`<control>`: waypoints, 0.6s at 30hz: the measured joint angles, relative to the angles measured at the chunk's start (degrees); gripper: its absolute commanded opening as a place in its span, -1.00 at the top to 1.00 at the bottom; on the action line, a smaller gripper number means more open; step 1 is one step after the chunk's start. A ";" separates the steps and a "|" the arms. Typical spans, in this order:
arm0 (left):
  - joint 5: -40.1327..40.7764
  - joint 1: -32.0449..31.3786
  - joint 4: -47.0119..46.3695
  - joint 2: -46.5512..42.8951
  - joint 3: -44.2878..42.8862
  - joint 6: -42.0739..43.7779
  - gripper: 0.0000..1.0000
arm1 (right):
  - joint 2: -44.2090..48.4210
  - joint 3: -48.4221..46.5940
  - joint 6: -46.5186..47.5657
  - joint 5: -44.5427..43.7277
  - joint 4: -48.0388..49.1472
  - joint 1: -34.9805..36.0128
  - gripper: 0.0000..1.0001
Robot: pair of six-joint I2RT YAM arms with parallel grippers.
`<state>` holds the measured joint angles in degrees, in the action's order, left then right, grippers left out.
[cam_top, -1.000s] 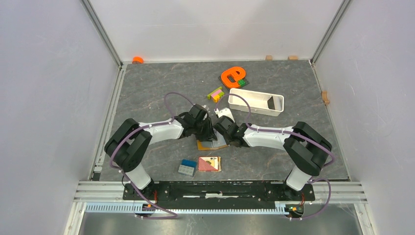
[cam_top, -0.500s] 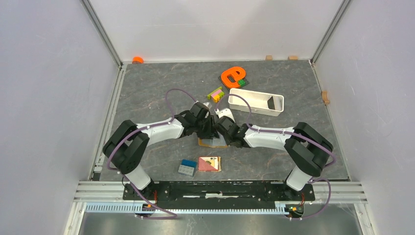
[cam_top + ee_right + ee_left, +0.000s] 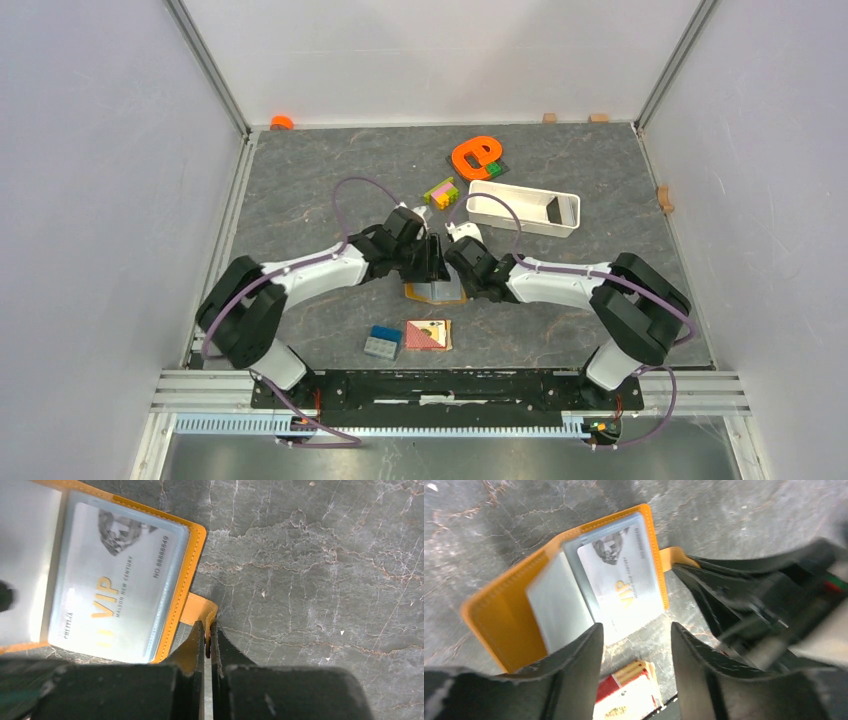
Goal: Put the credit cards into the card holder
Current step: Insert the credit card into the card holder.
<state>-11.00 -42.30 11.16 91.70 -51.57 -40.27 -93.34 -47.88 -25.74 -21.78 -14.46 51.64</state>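
The card holder (image 3: 499, 615) lies open on the table, orange with clear sleeves inside; from above it shows under both wrists (image 3: 434, 293). A pale credit card (image 3: 619, 580) printed "VIP" sits in a sleeve (image 3: 110, 575). My left gripper (image 3: 636, 635) hovers open over the holder's near edge, with nothing between its fingers. My right gripper (image 3: 207, 630) is shut on the holder's orange clasp tab (image 3: 200, 611) at its right side. From above the left gripper (image 3: 428, 262) and the right gripper (image 3: 455, 270) meet over the holder.
A red-and-tan tile (image 3: 427, 335) and a blue-grey block (image 3: 382, 342) lie in front of the holder. A white tray (image 3: 523, 208), small coloured blocks (image 3: 440, 192) and an orange letter shape (image 3: 475, 155) sit behind. Walls enclose the table.
The left gripper has risen higher above the holder and the right gripper has shifted slightly.
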 measured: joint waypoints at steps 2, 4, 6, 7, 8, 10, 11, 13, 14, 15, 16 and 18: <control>0.81 -0.22 1.60 -3.58 0.00 0.50 -0.34 | 0.59 0.59 -0.02 0.79 0.11 -0.44 1.00; 2.19 -0.22 2.93 -7.96 0.00 0.81 -0.41 | 1.11 1.09 -0.02 1.57 0.24 -0.81 1.00; 4.22 -0.22 3.74 -12.13 0.15 0.87 -0.49 | 1.60 1.60 -0.02 2.32 0.33 -1.11 1.00; 5.40 -0.22 4.02 -13.94 0.35 0.87 -0.56 | 1.79 1.75 -0.02 2.54 0.37 -1.14 1.00; 6.84 -0.22 4.55 -15.39 0.46 0.87 -0.64 | 1.81 1.79 -0.04 2.69 0.39 -1.18 1.00; 10.16 -0.20 5.70 -17.20 0.90 0.92 -0.80 | 1.81 1.79 -0.02 2.75 0.44 -1.18 1.00; 11.54 -0.20 6.34 -17.53 1.18 0.96 -0.85 | 1.81 1.79 -0.02 2.78 0.44 -1.18 1.00; 13.77 0.13 7.06 -17.51 2.40 0.94 -0.89 | 1.81 1.81 -0.02 2.93 0.44 -1.20 1.00; 13.92 0.33 7.19 -17.29 3.06 0.92 -0.90 | 1.81 1.81 -0.02 2.95 0.46 -1.20 1.00; 13.90 0.66 7.26 -16.90 3.93 0.90 -0.90 | 1.81 1.84 -0.02 3.17 0.48 -1.25 1.00; 13.79 0.94 7.30 -16.31 4.63 0.90 -0.91 | 1.81 1.84 -0.02 3.26 0.50 -1.27 1.00; 13.49 1.44 7.23 -14.69 5.55 0.87 -0.89 | 1.84 1.84 -0.02 3.52 0.52 -1.29 1.00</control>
<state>2.48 -40.86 18.39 77.01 -46.02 -39.40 -91.50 -46.04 -25.76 -18.26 -13.93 50.35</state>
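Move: The credit card already lies in the card holder's right-hand page, about 3 cm ahead, 3 cm right and 5 cm below the left hand. The holder's raised left cover is roughly 3 cm ahead and 4 cm left of that hand, 4 cm lower; the striped card pack is some 10 cm back, 2 cm left and 5 cm below. From the right hand, pinching the holder's tab, the card is about 2 cm ahead, 6 cm left. The card and its page are left alone as the empty left hand climbs about 8 cm over the holder, swings some 6 cm left past the raised cover, then sinks again by about 5 cm beside that cover's outer side, its fingers spreading from half to nearly fully open. The right hand keeps its pinch on the tab, easing back barely half a centimetre. ##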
